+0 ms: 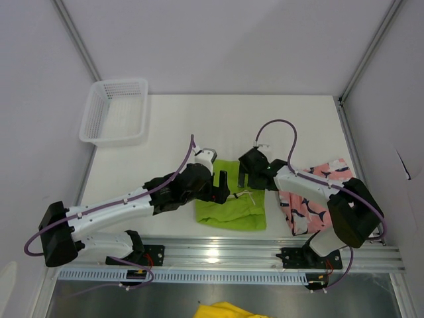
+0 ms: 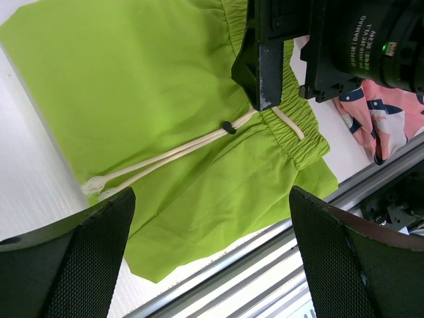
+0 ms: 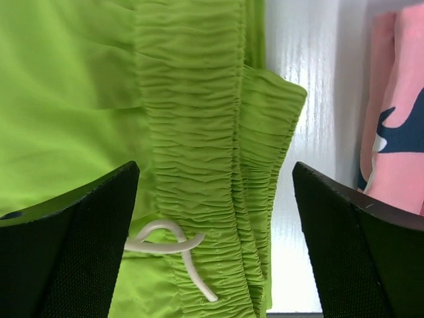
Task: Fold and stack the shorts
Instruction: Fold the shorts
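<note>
The lime green shorts lie flat near the table's front edge, elastic waistband to the right and white drawstring loose on top. The pink shark-print shorts lie crumpled to their right, partly under the right arm. My left gripper hovers over the green shorts, open, with only fabric showing between its fingers. From the other side, my right gripper hangs open over the waistband, holding nothing. One of its black fingers shows in the left wrist view.
A white mesh basket stands at the table's back left corner. The aluminium rail runs along the front edge just below the green shorts. A yellow cloth lies below the rail, off the table.
</note>
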Motion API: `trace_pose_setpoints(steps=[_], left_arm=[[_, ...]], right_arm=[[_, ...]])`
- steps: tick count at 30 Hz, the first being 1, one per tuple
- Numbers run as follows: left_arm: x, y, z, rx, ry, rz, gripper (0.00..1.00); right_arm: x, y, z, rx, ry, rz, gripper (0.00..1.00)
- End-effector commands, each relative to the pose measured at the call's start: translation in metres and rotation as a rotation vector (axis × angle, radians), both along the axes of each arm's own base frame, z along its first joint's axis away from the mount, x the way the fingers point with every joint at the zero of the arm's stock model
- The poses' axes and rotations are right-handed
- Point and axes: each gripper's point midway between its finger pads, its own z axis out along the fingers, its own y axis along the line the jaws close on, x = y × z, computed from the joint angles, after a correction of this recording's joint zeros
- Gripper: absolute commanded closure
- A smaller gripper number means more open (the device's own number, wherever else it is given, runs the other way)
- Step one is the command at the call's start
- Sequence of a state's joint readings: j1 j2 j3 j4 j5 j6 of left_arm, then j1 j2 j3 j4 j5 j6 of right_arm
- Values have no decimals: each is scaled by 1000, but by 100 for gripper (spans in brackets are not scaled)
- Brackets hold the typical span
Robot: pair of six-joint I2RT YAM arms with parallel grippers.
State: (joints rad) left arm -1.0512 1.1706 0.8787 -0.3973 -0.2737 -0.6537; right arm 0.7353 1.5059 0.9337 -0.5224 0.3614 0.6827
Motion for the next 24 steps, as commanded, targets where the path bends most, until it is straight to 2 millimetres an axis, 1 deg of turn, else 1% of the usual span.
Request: trace_pose_setpoints(steps=[1,3,7,11,13,14,16,18,20,21,23,24], left_arm=[[3,-1,6,-10,-12,1,2],[3,0,6,-8,-15,1,2],[4,0,6,-1,-13,2,2],[4,1,4,6,-14,1,2],[5,2,4,10,-14,5,2],[5,2,3,13,-13,4,2],[5,2,1,16,-10,6,2],[4,3,1,19,-11,3,2],[5,3,0,26,-11,3,2],[5,4,-1,28,-10,5,2],[6,4,-1,28,-9,5,2],[6,4,-3,32,-8,6,2]], right_arm=[[7,-7,1,-41,-21,-42,1],[7,-4,-1,-30,-19,-34,1],[15,-6,-5,-46,-17,-32,0],[22,3,-14,-4,12,23,1],[23,11,-20,29,21,63,2],[25,18,-20,55,14,83,4],[26,19,-21,59,3,105,7],[29,23,-17,76,-26,133,14],[30,27,-9,103,-64,154,22],[30,27,-6,109,-75,161,24],[30,29,6,134,-123,184,32],[28,32,11,146,-142,202,34]])
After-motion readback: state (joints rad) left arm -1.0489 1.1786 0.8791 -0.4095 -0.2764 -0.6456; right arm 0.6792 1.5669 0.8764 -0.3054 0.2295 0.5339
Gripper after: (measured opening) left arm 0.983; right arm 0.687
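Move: The green shorts' gathered waistband, at their right edge, lies about 3 cm below the right hand and some 1 cm ahead of it, with no real offset to either side. The drawcord's knot is about 4 cm back and 2 cm left of that hand; the folded pink shorts' middle is roughly 22 cm to its right and 5 cm back. From the left hand, that waistband spot is about 8 cm ahead, 8 cm right and 13 cm down. Down onto the green shorts' waistband goes the wide-open right hand, sinking nearly 3 cm. It then slides about 1 cm forward and 2 cm left while the fingers close part-way about the gathered band, one finger on its inner side and the other at the outer edge. The wrist turns slightly counter-clockwise, and the hand begins to rise by the end. ##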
